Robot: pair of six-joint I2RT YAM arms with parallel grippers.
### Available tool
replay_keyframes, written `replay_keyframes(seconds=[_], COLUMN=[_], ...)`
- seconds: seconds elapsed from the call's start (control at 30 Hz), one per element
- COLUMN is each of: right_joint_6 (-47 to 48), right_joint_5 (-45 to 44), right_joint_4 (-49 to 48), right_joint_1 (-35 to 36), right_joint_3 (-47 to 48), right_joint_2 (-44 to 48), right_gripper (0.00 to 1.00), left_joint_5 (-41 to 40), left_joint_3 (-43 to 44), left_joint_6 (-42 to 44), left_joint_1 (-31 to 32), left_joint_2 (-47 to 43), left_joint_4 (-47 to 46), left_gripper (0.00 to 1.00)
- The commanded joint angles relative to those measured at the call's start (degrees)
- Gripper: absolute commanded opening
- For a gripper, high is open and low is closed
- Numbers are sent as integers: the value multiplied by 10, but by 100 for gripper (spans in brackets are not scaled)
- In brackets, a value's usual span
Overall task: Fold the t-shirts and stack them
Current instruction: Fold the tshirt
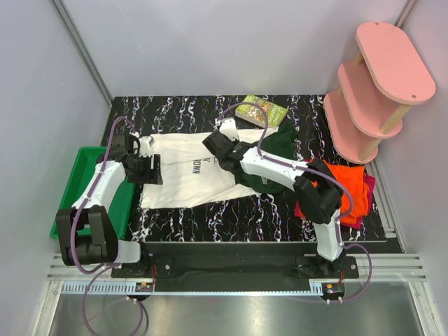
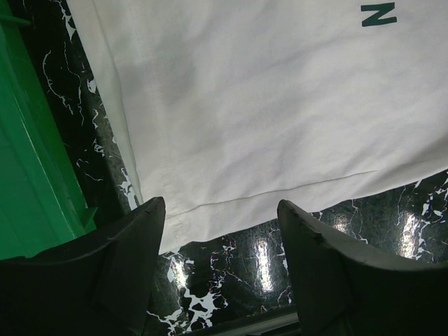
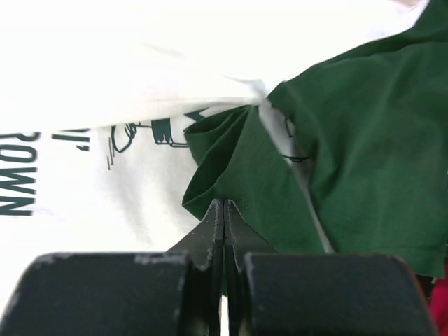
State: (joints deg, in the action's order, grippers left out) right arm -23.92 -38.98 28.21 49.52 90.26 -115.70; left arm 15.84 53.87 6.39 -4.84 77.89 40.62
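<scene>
The cream-white t-shirt [image 1: 185, 178] lies spread on the black marbled table, its dark lettering showing. Its dark green sleeve [image 1: 276, 143] is bunched at the right. In the right wrist view, my right gripper [image 3: 224, 203] is shut on nothing, above that green sleeve [image 3: 350, 161] beside the cartoon print. My right gripper [image 1: 219, 142] sits over the shirt's upper right part. At the shirt's left edge my left gripper [image 1: 152, 169] stands open. Its fingers [image 2: 140, 238] straddle the hem of the white cloth [image 2: 245, 105], holding nothing. The orange t-shirt [image 1: 350, 185] lies on the magenta-red one [image 1: 355, 222] at the right.
A green plastic tray [image 1: 77, 175] sits at the table's left edge, right beside my left gripper. A small green book [image 1: 266, 110] lies at the back, near the sleeve. A pink tiered shelf [image 1: 378, 84] stands at the back right.
</scene>
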Motion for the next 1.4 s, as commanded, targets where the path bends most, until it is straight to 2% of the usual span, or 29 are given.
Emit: replay_keyframes(seconds=[0.0,0.33,0.6,0.8,1.03,1.37], right_joint_6=[3,-57,-168,-226,-232,-305], right_joint_5=[-27,-44,-57,-65,-77,-87], right_joint_4=[12,69,162,216,226,299], right_joint_1=[4,16,45,69,75,83], right_joint_3=[1,-109,-189,-200,-200,-240], right_joint_2=[64,199,278,311,322,395], right_gripper=[0,0,0,0,0,0], left_joint_5=[15,1,-15,-44,-92,-63], left_joint_3=[18,18,17,53,62,66], left_joint_6=[3,24,49,54,68,74], left_joint_1=[0,0,-4,-9,-16,-29], left_joint_2=[2,-6,-5,10,23,89], left_joint_4=[-11,-3,28,84,121,177], left_gripper=[70,70,69,69,69,64])
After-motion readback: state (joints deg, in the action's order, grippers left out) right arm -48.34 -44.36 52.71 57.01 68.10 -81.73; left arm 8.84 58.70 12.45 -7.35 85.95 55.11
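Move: The right hand, already shut on a fold of the green sleeve, hangs some 9 cm over the shirt; the bare table off the shirt's near right edge lies about 12 cm back and 12 cm to its right. From this hand the orange shirts are roughly 9 cm back and 30 cm right, and the book 15 cm ahead and 9 cm right. For the open left hand, the shirt's near left corner is about 5 cm back, 3 cm left and 7 cm below, with the green bin's middle level with it, some 16 cm left. Keeping its pinch on the green sleeve, the right hand first rises about 5 cm, then draws the cloth back some 14 cm and to the right about 11 cm, off the middle of the shirt towards its near right edge and the orange shirts, slowing near the end while the wrist turns some 10 degrees clockwise. Partway through, the left hand, fingers still open, starts moving back and left about 5 cm towards the shirt's near left corner, sinking a little at the last and tipping its fingers about 15 degrees more steeply down. ##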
